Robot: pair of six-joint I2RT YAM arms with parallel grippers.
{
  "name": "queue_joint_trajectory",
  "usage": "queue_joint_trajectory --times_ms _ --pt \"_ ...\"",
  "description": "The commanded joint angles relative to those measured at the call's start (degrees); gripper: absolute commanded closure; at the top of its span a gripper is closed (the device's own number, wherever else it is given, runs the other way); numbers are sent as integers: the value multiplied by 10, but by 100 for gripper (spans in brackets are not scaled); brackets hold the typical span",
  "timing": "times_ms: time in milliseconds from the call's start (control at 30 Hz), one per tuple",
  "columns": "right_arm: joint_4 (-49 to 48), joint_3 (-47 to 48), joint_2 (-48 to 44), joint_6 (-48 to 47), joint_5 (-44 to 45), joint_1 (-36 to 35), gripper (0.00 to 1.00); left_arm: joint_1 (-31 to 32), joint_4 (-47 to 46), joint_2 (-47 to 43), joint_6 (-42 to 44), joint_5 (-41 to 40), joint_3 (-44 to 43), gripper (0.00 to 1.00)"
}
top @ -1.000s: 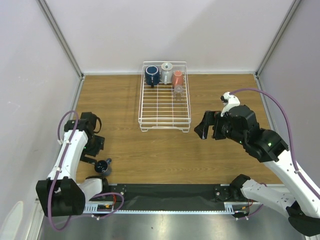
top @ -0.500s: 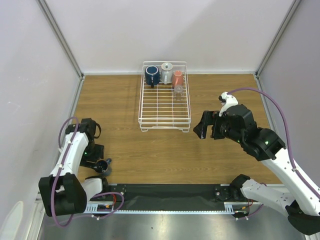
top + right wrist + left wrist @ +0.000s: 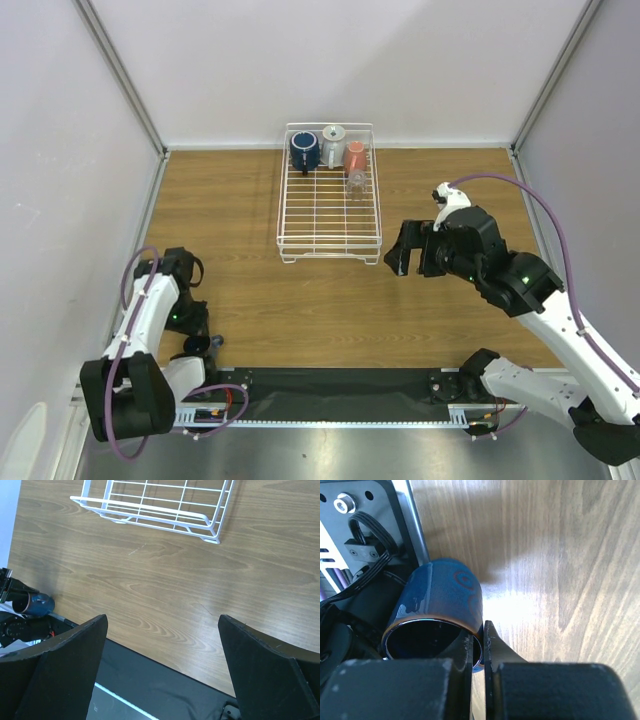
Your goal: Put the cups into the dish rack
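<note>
A small dark blue cup (image 3: 442,597) stands by the left arm's base at the table's near left corner. My left gripper (image 3: 479,640) is shut on its rim, one finger inside and one outside the wall. The top view shows this cup (image 3: 197,346) under the left gripper (image 3: 200,338). In the white wire dish rack (image 3: 329,245) at the far centre stand a navy mug (image 3: 305,150), a light grey mug (image 3: 333,146), a salmon-pink cup (image 3: 355,155) and a clear glass tumbler (image 3: 357,182). My right gripper (image 3: 162,620) hangs open and holds nothing, right of the rack's near end.
A black mat (image 3: 340,382) runs along the near edge between the arm bases. The left arm's black base plate and cables (image 3: 365,520) sit right beside the cup. Grey walls close off the left, far and right sides. The rack's near rail (image 3: 150,515) shows in the right wrist view.
My left gripper moved toward the near edge, came down on the small dark blue cup and shut on its rim. The right arm drifted slightly left, still open.
</note>
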State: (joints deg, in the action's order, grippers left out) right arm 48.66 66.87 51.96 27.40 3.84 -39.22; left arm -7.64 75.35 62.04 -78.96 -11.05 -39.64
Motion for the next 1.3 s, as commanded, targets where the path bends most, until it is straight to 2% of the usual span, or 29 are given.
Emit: queue_joint_trajectory --times_ms 0,167,267,333,433,567,600,700,767,900,967,1033,1067,1133,1233,1267 --pt "-19 24 13 5 -1 -2 0 -5 -6 -17 12 1 -10 100" --pt "-29 34 19 3 -22 -2 0 -6 -7 -32 48 -6 -78 100" --pt "-41 30 14 15 -22 -2 0 -6 -55 -50 103 33 -121 100" --pt "-52 28 9 10 -32 0 0 -5 -96 -64 149 103 -140 100" --pt "-66 26 12 28 -67 10 0 -4 -209 -118 167 203 -140 100" --pt "-102 22 31 51 -145 40 0 -5 -426 -207 127 325 -71 100" --pt "-111 22 35 54 -163 48 0 -4 -546 -232 116 355 -58 99" --pt "-160 24 55 73 -204 64 0 1 -691 -229 120 422 -54 100" --pt "-216 28 74 91 -237 72 0 12 -709 -201 152 473 -107 100" --pt "-290 69 148 107 -298 77 0 51 -713 -137 274 555 -192 100" --pt "-299 118 199 105 -324 79 0 72 -774 -132 273 586 -182 100" --pt "-290 149 228 50 -340 77 0 93 -838 -140 236 597 -157 100" --pt "-299 156 232 43 -346 78 0 108 -887 -141 224 608 -140 100" --pt "-354 145 239 42 -376 78 0 126 -927 -143 204 623 -129 100" --pt "-424 137 256 55 -386 66 1 171 -870 -146 281 612 -160 100" --pt "-439 138 262 56 -387 63 1 195 -803 -139 311 604 -193 100"
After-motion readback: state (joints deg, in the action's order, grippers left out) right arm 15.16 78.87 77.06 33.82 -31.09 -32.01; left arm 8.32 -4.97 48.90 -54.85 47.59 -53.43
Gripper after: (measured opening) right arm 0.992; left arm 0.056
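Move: Pinched by its rim between the shut left fingers, the blue cup stands low at the table's near-left; the open right gripper lies some 47 cm right, 10 cm ahead and 21 cm above that hand. The dish rack's middle is about 37 cm ahead and 31 cm right of the left hand. From the right hand, the blue cup is roughly 47 cm left, 11 cm back and 23 cm down; the rack's middle is 26 cm ahead, 17 cm left and 21 cm below. Lifting the blue cup in a fast arc, the left hand rises about 34 cm, first swinging forward, then right and slightly back towards the right gripper, fingers tipping from straight down to level, pointing right and forward, grip kept. The right hand, still wide open, comes to meet it about 13 cm left, also forward and up, levelling and rolling its fingers towards the cup. ##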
